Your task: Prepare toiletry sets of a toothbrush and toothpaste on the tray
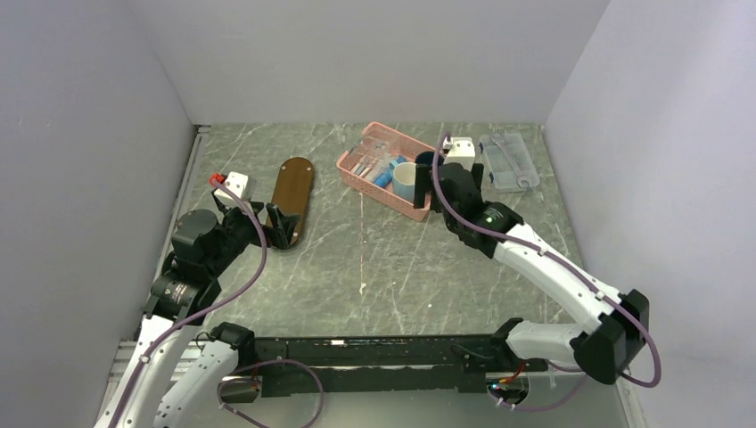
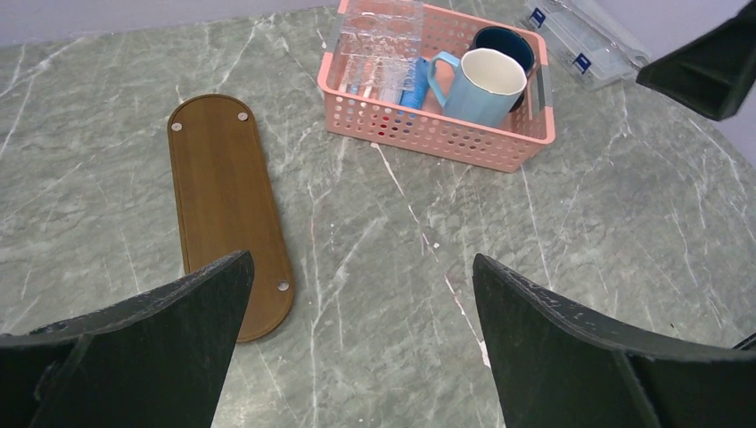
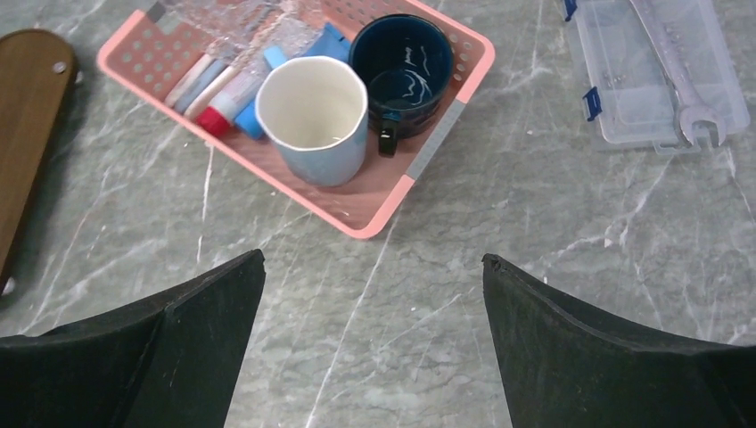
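The dark brown wooden tray (image 1: 296, 185) (image 2: 223, 192) lies bare at the left of the table; its end also shows in the right wrist view (image 3: 27, 107). The blue toothpaste (image 2: 414, 85) (image 3: 332, 42) lies in the pink basket (image 1: 365, 174), beside toothbrushes in clear wrap (image 2: 379, 49) (image 3: 201, 76). My left gripper (image 1: 283, 225) (image 2: 361, 259) hangs open over the near end of the tray, empty. My right gripper (image 1: 448, 174) (image 3: 373, 257) is open and empty above the table, just on the near right side of the basket.
In the basket (image 3: 370, 214) stand a light blue mug (image 2: 481, 85) (image 3: 312, 116) and a dark blue mug (image 2: 504, 45) (image 3: 401, 67). A red-capped tube (image 3: 218, 114) lies beside the brushes. A clear plastic box (image 1: 508, 160) (image 3: 660, 71) with a wrench sits at the back right. Walls close in three sides.
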You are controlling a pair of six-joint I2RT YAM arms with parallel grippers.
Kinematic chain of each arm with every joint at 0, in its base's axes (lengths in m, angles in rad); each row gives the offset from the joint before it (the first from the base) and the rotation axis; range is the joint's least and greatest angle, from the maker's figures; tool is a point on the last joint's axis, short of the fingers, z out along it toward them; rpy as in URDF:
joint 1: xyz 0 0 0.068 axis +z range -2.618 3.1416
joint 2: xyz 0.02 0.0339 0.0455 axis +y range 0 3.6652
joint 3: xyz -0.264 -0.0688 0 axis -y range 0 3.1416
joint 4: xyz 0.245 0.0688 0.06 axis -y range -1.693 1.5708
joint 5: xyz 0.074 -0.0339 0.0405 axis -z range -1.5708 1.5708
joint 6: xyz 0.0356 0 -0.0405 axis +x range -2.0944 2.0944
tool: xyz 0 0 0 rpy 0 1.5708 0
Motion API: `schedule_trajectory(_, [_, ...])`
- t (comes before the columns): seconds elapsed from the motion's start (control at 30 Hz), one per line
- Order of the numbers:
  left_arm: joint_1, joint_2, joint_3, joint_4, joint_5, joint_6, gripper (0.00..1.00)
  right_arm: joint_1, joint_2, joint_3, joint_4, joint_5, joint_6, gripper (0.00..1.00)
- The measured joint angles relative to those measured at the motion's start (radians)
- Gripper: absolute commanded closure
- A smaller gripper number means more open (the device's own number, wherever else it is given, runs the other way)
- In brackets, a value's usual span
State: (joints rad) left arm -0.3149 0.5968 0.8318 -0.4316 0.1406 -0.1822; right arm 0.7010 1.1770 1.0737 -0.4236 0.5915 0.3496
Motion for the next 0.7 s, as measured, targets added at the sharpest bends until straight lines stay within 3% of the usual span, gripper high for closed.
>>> schedule_trajectory(0.37, [0.008, -0.011, 0.0, 0.0, 0.0, -0.007, 0.01, -0.213, 0.138, 0.03, -0.021, -0.13, 0.115, 0.35])
schedule_trajectory(0.7, [0.009, -0.024, 0.0, -0.001, -0.004, -0.015, 0.01, -0.327, 0.256, 0.031, 0.014, -0.242, 0.221, 0.41])
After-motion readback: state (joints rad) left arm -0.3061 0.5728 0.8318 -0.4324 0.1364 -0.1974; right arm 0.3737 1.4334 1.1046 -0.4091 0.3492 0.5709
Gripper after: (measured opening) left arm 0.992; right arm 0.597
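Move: The dark blue mug, in the right end of the pink basket, stands roughly 17 cm straight ahead of my right hand and 18 cm below. The light blue mug is about 7 cm to its left and 4 cm nearer; the basket's near corner lies 7 cm ahead of my hand, 2 cm left. A clear plastic box lies some 23 cm ahead and 24 cm right. From my left hand the dark mug is about 27 cm ahead, 34 cm right. I sink my right hand some 8 cm while reaching about 6 cm forward and 5 cm to the right, the sideways swing dying out near the end as I close in on the dark blue mug by the basket's right end. My wrist tips down and turns clockwise about 15 degrees each, its left side rising a little; my empty fingers narrow to roughly 60 percent open. ##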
